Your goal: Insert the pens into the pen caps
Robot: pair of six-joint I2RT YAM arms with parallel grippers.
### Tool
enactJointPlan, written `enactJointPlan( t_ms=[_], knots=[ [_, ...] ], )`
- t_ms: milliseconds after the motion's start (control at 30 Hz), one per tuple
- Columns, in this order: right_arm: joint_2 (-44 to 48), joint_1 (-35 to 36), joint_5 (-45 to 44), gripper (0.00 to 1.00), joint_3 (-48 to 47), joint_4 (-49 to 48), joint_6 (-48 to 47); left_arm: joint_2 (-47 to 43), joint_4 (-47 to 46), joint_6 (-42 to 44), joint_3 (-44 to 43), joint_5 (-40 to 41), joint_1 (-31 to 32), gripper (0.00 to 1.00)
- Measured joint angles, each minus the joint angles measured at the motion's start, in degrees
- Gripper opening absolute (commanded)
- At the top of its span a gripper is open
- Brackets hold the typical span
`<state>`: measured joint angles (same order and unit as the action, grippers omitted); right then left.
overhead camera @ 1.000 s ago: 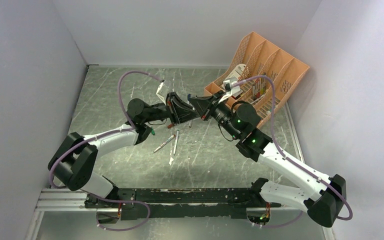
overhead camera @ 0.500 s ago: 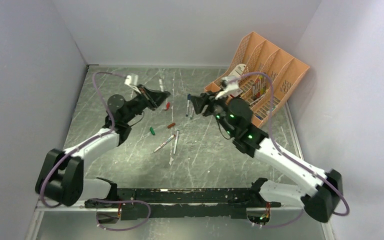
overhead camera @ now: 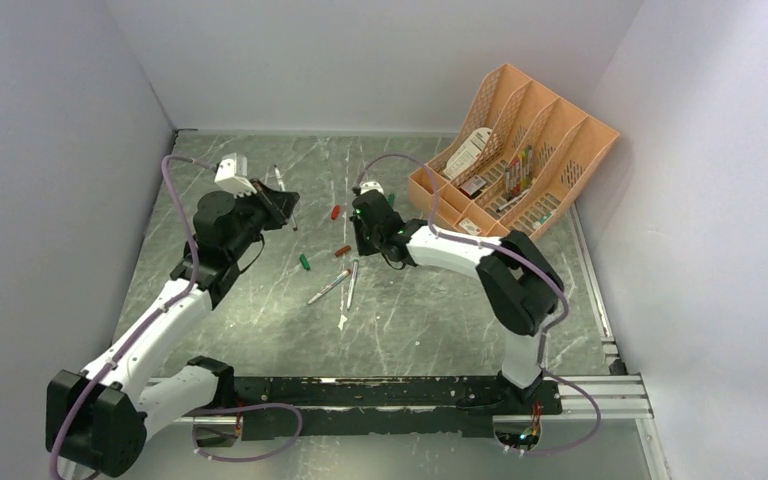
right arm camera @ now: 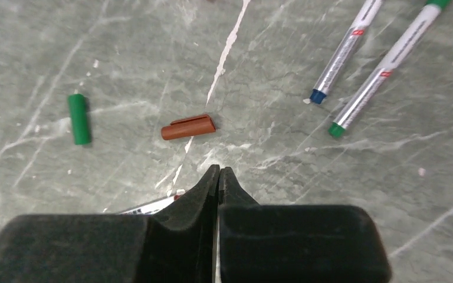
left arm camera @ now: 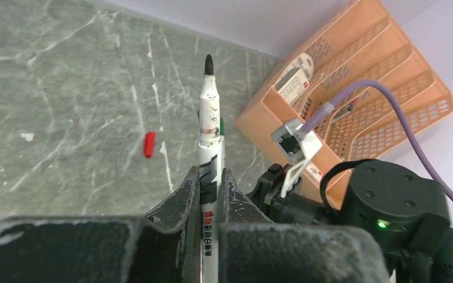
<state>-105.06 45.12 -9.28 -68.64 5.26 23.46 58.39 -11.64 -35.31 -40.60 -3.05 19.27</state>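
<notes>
My left gripper (overhead camera: 280, 207) (left arm camera: 210, 174) is shut on a whitish pen (left arm camera: 209, 112) whose dark bare tip points away from the wrist. It is held above the table's back left. A red cap (overhead camera: 335, 212) (left arm camera: 148, 144) lies beyond it. My right gripper (overhead camera: 364, 243) (right arm camera: 219, 170) points down, shut on nothing, just short of a brownish cap (right arm camera: 189, 127) (overhead camera: 342, 250). A green cap (right arm camera: 79, 118) (overhead camera: 303, 262) lies to its left. Two pens, one blue-ended (right arm camera: 342, 53) and one green-ended (right arm camera: 386, 68), lie ahead on the right. Another pen (right arm camera: 147, 205) is half hidden under my left finger.
An orange organiser (overhead camera: 550, 130) (left arm camera: 360, 76) with bunched pens and cards stands at the back right against the wall. The right arm's wrist (left arm camera: 389, 218) and its purple cable are close beside the held pen. Grey walls close in the left, back and right.
The two grippers were together mid-table and have parted. My left arm drew back left with the pen. My right arm swung down over the caps, its jaws opening and shutting again.
</notes>
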Motion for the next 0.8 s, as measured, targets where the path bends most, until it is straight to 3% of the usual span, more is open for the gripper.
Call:
enactJointPlan(
  t_ms=[200, 800],
  knots=[
    [-7.0, 0.0, 3.3, 0.00, -3.0, 0.3, 1.4, -0.6, 4.0, 0.9, 0.0, 0.9, -0.4, 0.07],
    [-13.8, -0.6, 6.5, 0.00, -6.5, -4.5, 2.9, 0.9, 4.6, 0.9, 0.0, 0.3, -0.7, 0.07]
  ],
)
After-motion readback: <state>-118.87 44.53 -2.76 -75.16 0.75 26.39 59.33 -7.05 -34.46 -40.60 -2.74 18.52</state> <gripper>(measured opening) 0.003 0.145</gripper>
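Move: The brown cap lies about 4 cm to the left of my right hand, 1 cm ahead and some 7 cm below. From that cap, the red cap is about 8 cm farther out and 2 cm left, the green cap 8 cm left and 3 cm nearer me, and the two loose pens about 7 cm nearer, one 3 cm left, one 2 cm right. My left hand has the brown cap 9 cm to its right, 1 cm ahead and 25 cm below. With its fingers still shut, I lower my right hand about 6 cm to the table beside the brown cap, drifting left, then sweep it low, forward and left by roughly 3 cm, pushing the cap's near right end along with the fingertips. My left hand keeps its grip on the pen and sinks about 2.5 cm. ##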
